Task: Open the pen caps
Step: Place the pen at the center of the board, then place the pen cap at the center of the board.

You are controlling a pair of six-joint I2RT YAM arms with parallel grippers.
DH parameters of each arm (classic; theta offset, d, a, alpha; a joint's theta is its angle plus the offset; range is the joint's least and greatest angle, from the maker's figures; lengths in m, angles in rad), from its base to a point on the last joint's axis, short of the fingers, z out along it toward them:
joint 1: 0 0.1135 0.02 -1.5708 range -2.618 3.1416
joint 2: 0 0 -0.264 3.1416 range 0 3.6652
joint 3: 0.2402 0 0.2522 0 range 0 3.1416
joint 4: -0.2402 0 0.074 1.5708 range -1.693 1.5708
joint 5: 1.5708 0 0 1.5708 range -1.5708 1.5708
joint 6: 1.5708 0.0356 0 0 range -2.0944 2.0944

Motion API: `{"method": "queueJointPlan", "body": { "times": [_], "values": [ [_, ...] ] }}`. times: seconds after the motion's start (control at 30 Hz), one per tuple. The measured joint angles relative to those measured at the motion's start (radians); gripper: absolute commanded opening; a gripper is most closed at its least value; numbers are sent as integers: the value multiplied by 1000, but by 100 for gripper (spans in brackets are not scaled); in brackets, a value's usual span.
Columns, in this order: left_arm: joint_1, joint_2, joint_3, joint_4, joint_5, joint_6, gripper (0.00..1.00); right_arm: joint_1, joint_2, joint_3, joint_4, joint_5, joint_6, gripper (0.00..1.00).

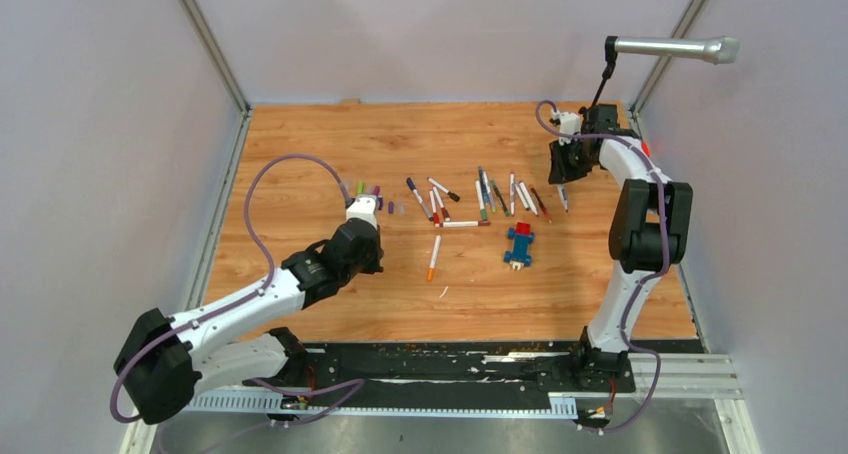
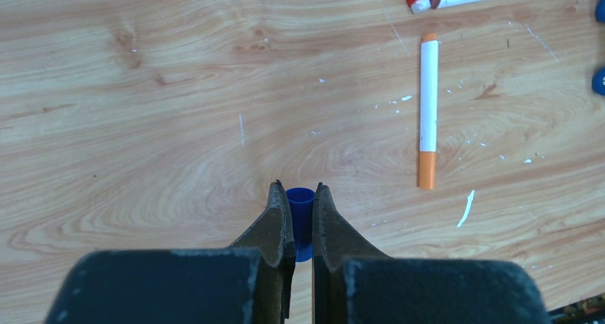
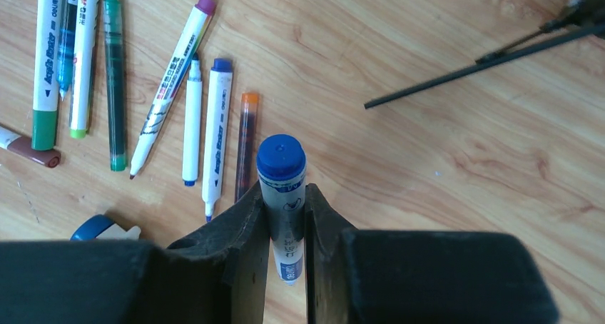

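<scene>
My left gripper is shut on a small blue pen cap, held just above the wooden table; the cap's open end faces away from the camera. In the top view this gripper sits left of the pens, beside a few loose pen caps in green and purple. My right gripper is shut on a white pen barrel with a blue end, raised over the table at the back right. Several pens lie scattered mid-table, some with bare tips.
An orange-ended white pen lies alone right of my left gripper. A blue-and-red block sits in front of the pen pile. A black stand with a grey microphone rises at the back right corner. Grey walls enclose the table.
</scene>
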Motion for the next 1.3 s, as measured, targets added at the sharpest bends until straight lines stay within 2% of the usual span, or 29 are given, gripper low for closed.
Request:
{"method": "queueJointPlan", "body": {
  "times": [0.27,0.5,0.73,0.9,1.0,1.13,1.3],
  "values": [
    [37,-66,-9,-19,-52,3,0,40,112,75,-56,19,-2,24],
    [82,-86,-27,-27,-64,2,0,40,127,75,-81,39,3,41],
    [128,-86,-28,-27,-63,2,3,40,109,54,-88,55,5,44],
    [181,-79,-29,-19,-55,3,3,40,-48,-55,-95,19,6,46],
    [220,-41,-28,-2,-48,7,4,37,-221,-138,-93,-59,5,48],
    [268,75,-17,11,-44,26,6,31,-439,-280,-68,-193,4,56],
    [317,261,35,34,-34,66,10,16,-610,-456,-36,-314,5,64]
  ]
}}
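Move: The right hand holds the uncapped blue marker; its spot on the board lies some 4 cm below, 1 cm left and 2 cm back. The red-brown pen is 4 cm left and 4 cm back of the hand, the white pen 7 cm left and 3 back, the toy car 10 left and 17 back. The left hand, pinching a blue cap, has bare board about 7 cm ahead, 9 left and 8 below; the nearest loose blue cap is 20 ahead, 2 right, the orange marker 5 ahead, 12 right. The right fingers lower the blue marker about 4 cm onto the board beside the red-brown pen, open and let go of it, then withdraw up some 12 cm and back about 13, drifting left towards the toy car and still opening. Meanwhile the left hand keeps its cap pinched, swings about 9 cm left and 5 forward, then sinks roughly 5 cm towards the bare board on the near side of the caps. ##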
